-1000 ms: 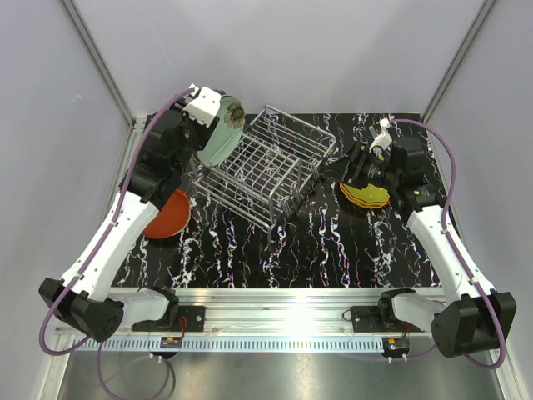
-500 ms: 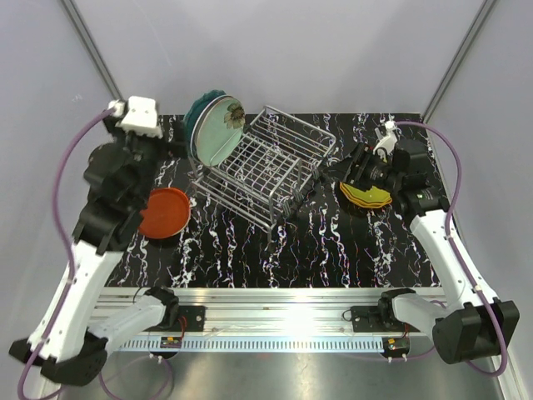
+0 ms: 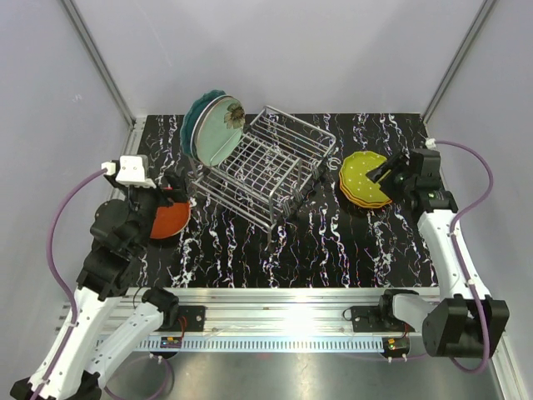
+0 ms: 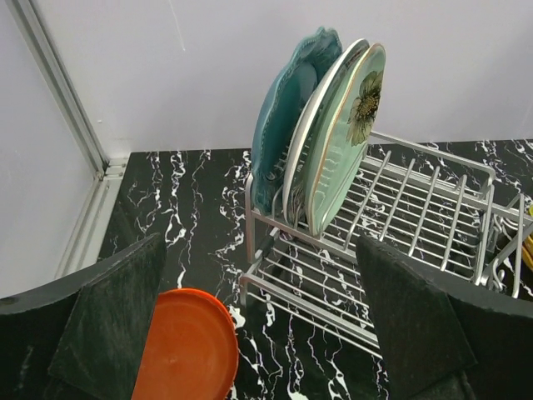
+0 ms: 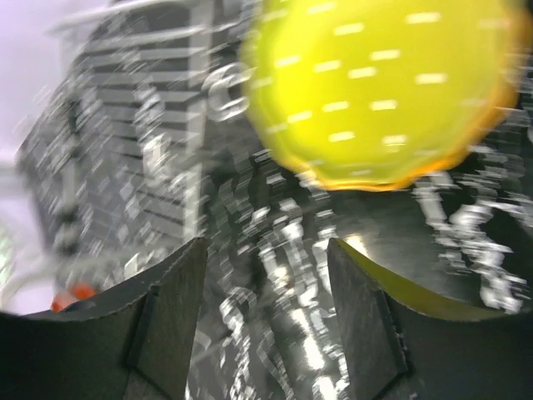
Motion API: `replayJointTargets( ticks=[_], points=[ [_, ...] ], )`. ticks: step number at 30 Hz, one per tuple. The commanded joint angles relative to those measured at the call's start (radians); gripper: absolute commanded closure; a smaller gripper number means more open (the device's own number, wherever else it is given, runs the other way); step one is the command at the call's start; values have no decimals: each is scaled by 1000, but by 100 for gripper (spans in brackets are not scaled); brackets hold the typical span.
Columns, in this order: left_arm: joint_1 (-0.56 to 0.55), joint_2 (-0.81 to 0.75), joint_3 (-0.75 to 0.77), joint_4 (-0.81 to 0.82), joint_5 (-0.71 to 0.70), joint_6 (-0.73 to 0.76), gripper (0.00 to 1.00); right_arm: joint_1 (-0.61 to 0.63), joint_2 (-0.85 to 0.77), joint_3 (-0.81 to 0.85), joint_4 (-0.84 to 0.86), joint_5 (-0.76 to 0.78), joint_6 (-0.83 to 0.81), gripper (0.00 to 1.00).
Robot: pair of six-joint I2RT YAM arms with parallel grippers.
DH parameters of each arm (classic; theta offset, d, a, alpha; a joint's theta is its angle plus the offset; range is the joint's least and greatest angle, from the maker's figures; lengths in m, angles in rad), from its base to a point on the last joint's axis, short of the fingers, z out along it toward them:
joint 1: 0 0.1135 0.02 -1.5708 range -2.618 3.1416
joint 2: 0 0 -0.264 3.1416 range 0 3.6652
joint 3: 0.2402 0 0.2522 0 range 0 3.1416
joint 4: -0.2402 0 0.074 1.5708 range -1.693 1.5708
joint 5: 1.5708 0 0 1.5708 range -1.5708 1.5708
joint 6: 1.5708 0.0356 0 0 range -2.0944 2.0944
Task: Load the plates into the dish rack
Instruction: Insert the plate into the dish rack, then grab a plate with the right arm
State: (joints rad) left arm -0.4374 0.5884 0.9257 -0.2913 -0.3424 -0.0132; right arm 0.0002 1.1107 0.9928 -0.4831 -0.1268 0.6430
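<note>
The dish rack (image 3: 271, 167) stands mid-table and holds three plates upright at its left end: a teal plate (image 4: 287, 117), a cream one (image 4: 321, 125) and a mint green plate (image 4: 350, 133) with a flower. A red-orange plate (image 3: 173, 218) lies flat left of the rack, partly under my left arm. My left gripper (image 4: 262, 333) hangs open above the table between that plate and the rack, holding nothing. A dotted yellow-green plate (image 3: 361, 177) tops a small stack right of the rack. My right gripper (image 3: 378, 176) is open at that stack's right edge, empty; its wrist view is blurred.
Enclosure walls and a metal corner post (image 4: 62, 108) border the black marbled table (image 3: 316, 242). The rack's middle and right slots (image 4: 416, 208) hold no plates. The arm bases and a rail (image 3: 275, 321) run along the near edge.
My left gripper opened, left the mint green plate standing in the rack and drew back toward the near left. My right arm pulled back to the right, uncovering the yellow-green plate.
</note>
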Motion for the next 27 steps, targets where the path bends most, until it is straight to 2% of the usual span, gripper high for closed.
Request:
replayJointTargets(
  ticks=[1,6,8,9,13,27],
  points=[
    [3,-41,-51,80,-32,-33,1,-78,23,-45,20,117,41,34],
    [3,-101,-142,124,-99,-25,1,-146,84,-48,46,249,27,39],
    [2,-127,-154,116,-115,-27,1,-175,127,-42,63,256,15,40],
    [0,-139,-156,119,-138,-36,1,-192,159,-39,66,253,12,46],
    [-1,-194,-180,136,-162,-37,1,-218,245,-26,98,228,6,53],
    [-4,-202,-174,115,-195,-42,1,-223,457,0,193,216,30,60]
  ],
)
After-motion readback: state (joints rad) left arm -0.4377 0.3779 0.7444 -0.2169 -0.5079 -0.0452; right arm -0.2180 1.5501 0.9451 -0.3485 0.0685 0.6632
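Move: Ahead of the right hand by about 8 cm and some 3 cm to its right lies the middle of the yellow plate stack, roughly 18 cm below. The dish rack's middle is about 28 cm to this hand's left and 7 cm ahead, and the rack's right end only some 16 cm left and 5 cm ahead, both around 13 cm lower. From the left hand the stack is about 16 cm ahead, 55 cm right and 33 cm below. Swinging right about 11 cm while already sinking, the right hand then drops almost straight down, some 15 cm in all, to the stack's right-hand rim. The wrist turns clockwise and tips downward, about 20 degrees each, and the open fingers narrow without shutting, one to either side of the rim. The empty left hand eases left, back and a little down, about 5 cm. ##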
